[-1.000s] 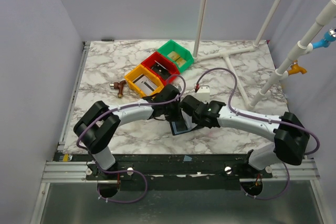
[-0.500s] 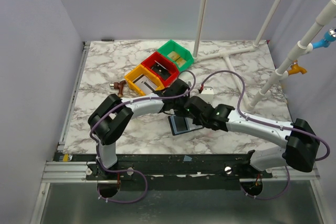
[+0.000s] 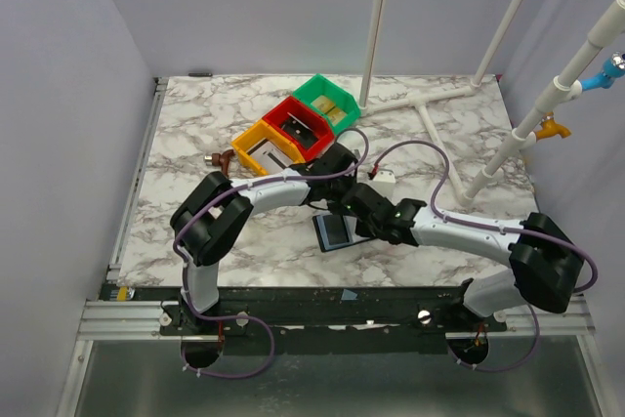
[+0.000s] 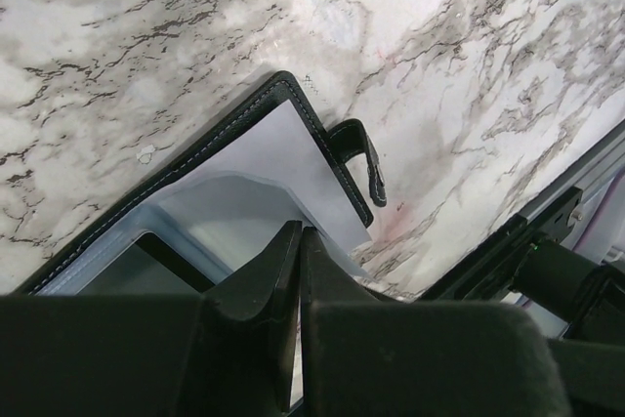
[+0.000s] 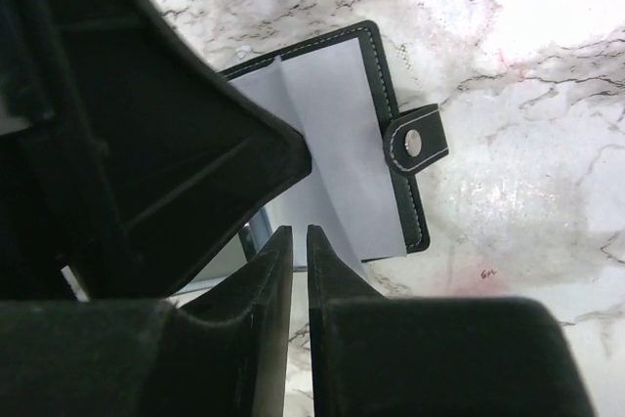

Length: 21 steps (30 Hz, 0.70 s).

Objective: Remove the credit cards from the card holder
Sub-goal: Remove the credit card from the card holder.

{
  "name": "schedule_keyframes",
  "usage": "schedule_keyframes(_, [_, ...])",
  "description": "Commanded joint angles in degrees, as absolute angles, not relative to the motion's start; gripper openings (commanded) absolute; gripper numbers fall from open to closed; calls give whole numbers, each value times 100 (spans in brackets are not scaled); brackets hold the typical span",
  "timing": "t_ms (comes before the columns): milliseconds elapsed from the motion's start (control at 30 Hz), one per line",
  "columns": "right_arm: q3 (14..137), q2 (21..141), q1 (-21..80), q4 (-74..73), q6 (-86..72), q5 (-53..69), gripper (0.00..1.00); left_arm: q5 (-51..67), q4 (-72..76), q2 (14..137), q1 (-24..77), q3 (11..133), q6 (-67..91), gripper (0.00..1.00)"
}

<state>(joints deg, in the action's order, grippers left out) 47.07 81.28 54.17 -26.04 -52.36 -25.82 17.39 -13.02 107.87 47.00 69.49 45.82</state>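
The card holder (image 3: 335, 232) lies open near the table's front middle, with a black stitched border (image 4: 225, 129), pale bluish-grey inner faces (image 5: 337, 114) and a snap strap (image 5: 415, 144). My left gripper (image 4: 300, 231) is shut, its tips resting on the pale face at the holder's edge. From the other side, my right gripper (image 5: 300, 231) points at the same edge, its jaws a narrow slit apart with nothing visibly pinched. In the top view both grippers, left (image 3: 330, 206) and right (image 3: 354, 212), meet over the holder. I cannot tell any credit cards apart from the pale faces.
Yellow (image 3: 266, 150), red (image 3: 299, 125) and green (image 3: 328, 101) bins stand in a diagonal row behind the arms. A brown object (image 3: 223, 160) lies left of them and a small white box (image 3: 383, 176) right. White pipes (image 3: 430, 114) cross the back right.
Both arms have shifted over the holder, the left elbow moving right. The right jaws have narrowed to a slit. The card holder stays in place.
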Motion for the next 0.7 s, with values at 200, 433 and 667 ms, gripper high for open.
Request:
schedule_keyframes(200, [4254,8317,4751,-1791,-5194,-2037,12,1557,-1480,10177,4450,6585,4360,8])
schedule_keyframes(433, [4262,8363,4562,-1643,-5025,-1637,10,1240,-1591,9506,4386,5924,4210,8])
schedule_keyframes(667, [4447,8316,4567,-1481,-4721,-1126,11,1141,-1418,8982,4289,5086,4227,8])
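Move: The dark card in the holder's left pocket lies about 7 cm to my left hand's left, 3 cm back and 3 cm below it; the clear sleeve on the holder's right half is about 1 cm to its left, 2 cm back, 2 cm lower. From my right hand that sleeve is some 2 cm ahead and 3 cm down, the card about 6 cm left and 1 cm ahead, and the snap strap 3 cm ahead, 4 cm right. I bring my nearly shut right fingertips down about 3 cm and some 2 cm forward onto the clear sleeve, swerving right and partly back. My left hand, fingers still shut, leaves the sleeve's raised edge and sweeps about 7 cm left over the holder to the card pocket, rising slightly, then dipping and drawing back 2 cm. ##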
